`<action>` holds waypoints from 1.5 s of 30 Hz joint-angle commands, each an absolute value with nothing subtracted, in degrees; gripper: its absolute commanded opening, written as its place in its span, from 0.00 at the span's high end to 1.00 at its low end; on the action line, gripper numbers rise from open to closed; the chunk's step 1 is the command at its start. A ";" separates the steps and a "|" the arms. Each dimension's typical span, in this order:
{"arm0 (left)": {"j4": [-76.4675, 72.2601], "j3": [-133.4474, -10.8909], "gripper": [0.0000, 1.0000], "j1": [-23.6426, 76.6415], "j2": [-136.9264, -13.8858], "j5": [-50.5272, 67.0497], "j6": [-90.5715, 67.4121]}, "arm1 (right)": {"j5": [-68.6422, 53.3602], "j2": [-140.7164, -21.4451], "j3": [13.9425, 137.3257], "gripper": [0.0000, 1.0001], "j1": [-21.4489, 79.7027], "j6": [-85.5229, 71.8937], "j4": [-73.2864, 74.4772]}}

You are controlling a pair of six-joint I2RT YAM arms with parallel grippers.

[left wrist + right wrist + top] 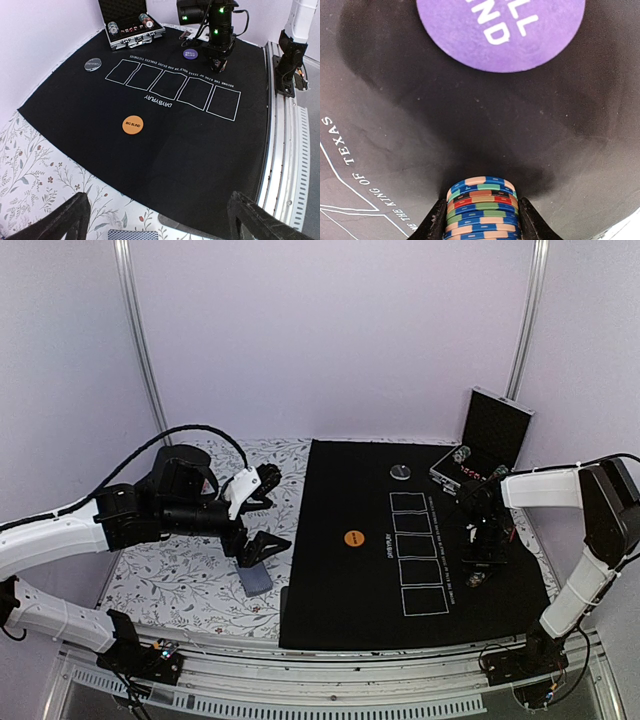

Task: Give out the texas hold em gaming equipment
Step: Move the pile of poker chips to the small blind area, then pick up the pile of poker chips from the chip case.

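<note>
A stack of striped poker chips (481, 192) stands on the black mat, with my right gripper (481, 220) shut on it, one finger on each side. Just beyond it lies the purple button disc (500, 30). In the top view my right gripper (476, 570) points down at the mat's right part. The orange disc (353, 538) and silver disc (400, 472) lie flat on the mat. My left gripper (268, 512) hangs open over the floral cloth, above and behind the grey-blue-backed cards (255, 580). Those cards (132, 235) show between its fingers (55, 220).
The black mat (340, 600) has a printed row of card outlines (417, 550). An open silver-edged case (480, 445) with more chips (112, 27) stands at its far right corner. A metal rail (330, 685) runs along the near edge.
</note>
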State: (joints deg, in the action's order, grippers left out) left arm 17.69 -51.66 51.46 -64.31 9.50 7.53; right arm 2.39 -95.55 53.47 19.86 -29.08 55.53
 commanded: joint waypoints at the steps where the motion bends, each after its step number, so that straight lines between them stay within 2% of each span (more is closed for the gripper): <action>1: 17.11 -50.98 0.02 50.95 -63.46 9.30 8.28 | 8.56 -96.41 51.03 0.91 18.37 -29.03 53.57; 3: 17.12 -50.98 0.02 50.85 -63.46 9.40 8.28 | 7.84 -96.00 50.64 0.80 18.37 -28.91 53.29; 5: 17.05 -50.98 0.02 50.86 -63.46 9.47 8.32 | 7.10 -95.70 50.12 0.64 18.42 -29.00 52.94; 8: 17.05 -50.98 0.02 50.85 -63.51 9.58 8.28 | 6.07 -95.00 49.61 0.48 18.50 -29.09 52.51; 14: 17.01 -50.98 0.02 50.76 -63.54 9.80 8.27 | 4.83 -93.29 49.87 0.26 18.62 -29.11 52.30; 17: 17.05 -50.97 0.02 50.71 -63.50 9.77 8.32 | 4.49 -92.89 50.65 0.00 19.17 -28.71 52.89; 24: 17.05 -50.91 0.02 50.55 -63.30 10.01 8.31 | 2.12 -87.15 60.70 0.01 21.16 -25.90 57.37; 30: 16.82 -50.81 0.02 50.47 -62.93 10.40 8.27 | 1.59 -85.18 77.43 0.01 21.03 -17.42 61.60; 34: 16.53 -50.80 0.02 50.18 -63.17 11.16 8.08 | 3.25 -90.03 87.41 0.01 17.02 -8.18 62.26; 39: 16.47 -50.32 0.02 49.56 -63.56 10.92 8.18 | 4.84 -102.32 98.07 0.01 7.76 2.08 60.76; 45: 15.78 -49.34 0.02 48.45 -64.58 11.08 8.85 | 4.36 -112.91 106.18 0.01 -0.47 12.03 54.30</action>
State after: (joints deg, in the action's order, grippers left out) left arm 17.04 -50.59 49.69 -64.03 10.26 7.57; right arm 4.25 -108.31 101.58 3.66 3.01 57.71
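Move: The pile of poker chips stands between the right fingers on the mat, right at the hand point. The purple small blind marker lies about 8 cm straight ahead of the hand and 2 cm lower; the red triangle is some 12 cm ahead and 9 cm right. The middle of the open chip case is roughly 27 cm ahead and 6 cm right. From the left hand the pile is about 39 cm right, 2 cm ahead and 22 cm below. The pile of poker chips is let go just short of the small blind marker: the right fingers spread from part open to fully open around it, the hand shifting only about 1 cm right. Emptied, the hand comes free and sweeps quickly up some 20 cm and forward towards the case, fingers tilting outwards about 35 degrees, then bends right and sinks about 5 cm while still travelling forward. ##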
